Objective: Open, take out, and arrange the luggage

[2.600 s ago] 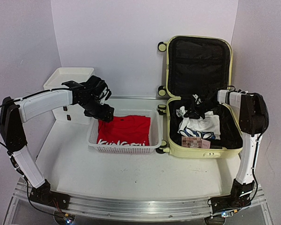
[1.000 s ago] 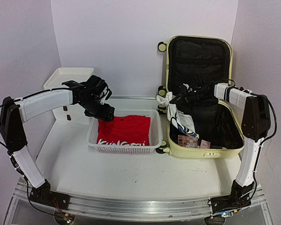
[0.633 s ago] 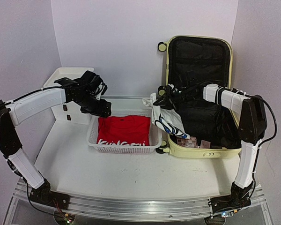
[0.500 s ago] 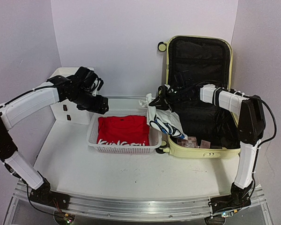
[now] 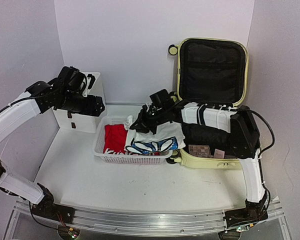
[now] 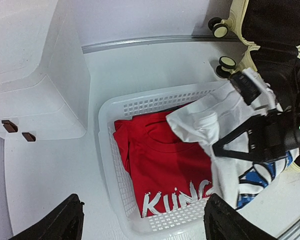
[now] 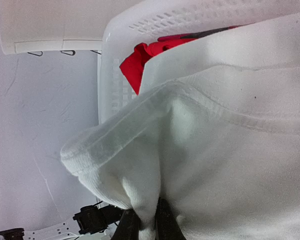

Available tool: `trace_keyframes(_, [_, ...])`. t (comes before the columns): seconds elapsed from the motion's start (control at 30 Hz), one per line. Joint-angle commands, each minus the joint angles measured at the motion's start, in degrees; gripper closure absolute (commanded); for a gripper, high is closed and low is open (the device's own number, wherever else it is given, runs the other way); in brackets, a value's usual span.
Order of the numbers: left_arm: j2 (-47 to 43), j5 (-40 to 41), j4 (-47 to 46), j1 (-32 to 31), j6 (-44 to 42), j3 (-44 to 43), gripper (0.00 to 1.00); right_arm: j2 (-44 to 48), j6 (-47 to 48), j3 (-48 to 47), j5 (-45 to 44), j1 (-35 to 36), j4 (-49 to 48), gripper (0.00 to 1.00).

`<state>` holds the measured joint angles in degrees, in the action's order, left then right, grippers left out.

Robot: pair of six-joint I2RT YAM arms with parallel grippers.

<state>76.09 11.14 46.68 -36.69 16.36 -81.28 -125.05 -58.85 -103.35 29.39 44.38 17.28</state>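
Note:
The luggage (image 5: 213,160), a pale yellow hard-shell suitcase, lies open at the right with its black-lined lid (image 5: 212,65) standing upright. My right gripper (image 5: 138,124) reaches left over the white perforated basket (image 5: 101,145) and is shut on a white shirt with a blue print (image 5: 160,136). That shirt (image 6: 225,117) hangs partly over a red shirt (image 6: 165,160) in the basket. In the right wrist view the gripper (image 7: 145,226) pinches a fold of the white cloth (image 7: 230,125). My left gripper (image 5: 95,106) hovers open by the basket's left end, its fingers (image 6: 65,225) holding nothing.
A white plastic drawer box (image 5: 85,120) stands at the back left, close beside my left gripper. Inside the suitcase lies a small brown patterned packet (image 5: 200,149). The suitcase wheels (image 6: 224,62) sit near the basket's far right corner.
My right arm has swung left, carrying the white shirt out of the suitcase to above the basket. My left arm has drawn back toward the drawer box, still open.

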Motion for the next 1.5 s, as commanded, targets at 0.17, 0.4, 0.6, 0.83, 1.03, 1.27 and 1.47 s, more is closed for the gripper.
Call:
trace_keyframes(0.17, [-11.28,-1.91,-1.66,0.22,0.59,7.53,0.17,-10.01,-4.58,-12.59,-14.41,5.54,-11.30,1.00])
trace_keyframes(0.4, [-17.05,-1.51,-2.46,0.20,-1.56,11.04,0.17,-12.97,-3.24,-17.80,-18.50,8.12,-9.29,1.00])
trace_keyframes(0.6, [-19.49,-1.89,-2.90,0.21,-0.84,13.38,0.16,-13.51,0.26,-21.28,-18.40,9.53,-7.50,1.00])
trace_keyframes(0.83, [-20.99,-1.56,-3.34,0.21,-0.80,14.67,0.16,-14.47,2.09,-18.83,-16.64,10.63,-5.70,1.00])
trace_keyframes(1.03, [-21.20,-1.56,-3.65,0.21,-0.13,15.82,0.16,-18.76,6.73,-22.71,-15.44,10.66,-3.64,0.84])
trace_keyframes(1.27, [-17.85,-4.87,-4.24,0.21,0.67,15.14,0.16,-16.08,15.33,-30.47,-12.74,10.28,12.80,0.29])
trace_keyframes(1.47, [-11.06,-8.84,-5.71,0.21,-0.27,13.60,0.16,-0.66,21.35,-14.87,-10.88,7.97,13.09,0.20])
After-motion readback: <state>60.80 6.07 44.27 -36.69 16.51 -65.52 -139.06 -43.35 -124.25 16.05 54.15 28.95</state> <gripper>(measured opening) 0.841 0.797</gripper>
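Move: Below the right hand, which already holds a bunched corner of the white shirt, the basket's middle lies about 12 cm down and roughly level with it both ways; the basket's left wall is some 17 cm to the left. The red shirt lies in the basket, about 2 cm left and 1 cm back. The open suitcase half is nearly 38 cm to the right. From the empty left hand, the basket's middle is about 4 cm ahead, 10 cm right, 25 cm down. Drawing the held corner leftward over the basket by about 10 cm, the right hand dips, lifts a little and sinks again, then opens wide and lets go of the white shirt near the left wall. Its fingers tilt steeper with some roll as it backs off right and towards the base by about 3 cm. The open left hand pulls back 6 cm and slightly left, then starts down. ##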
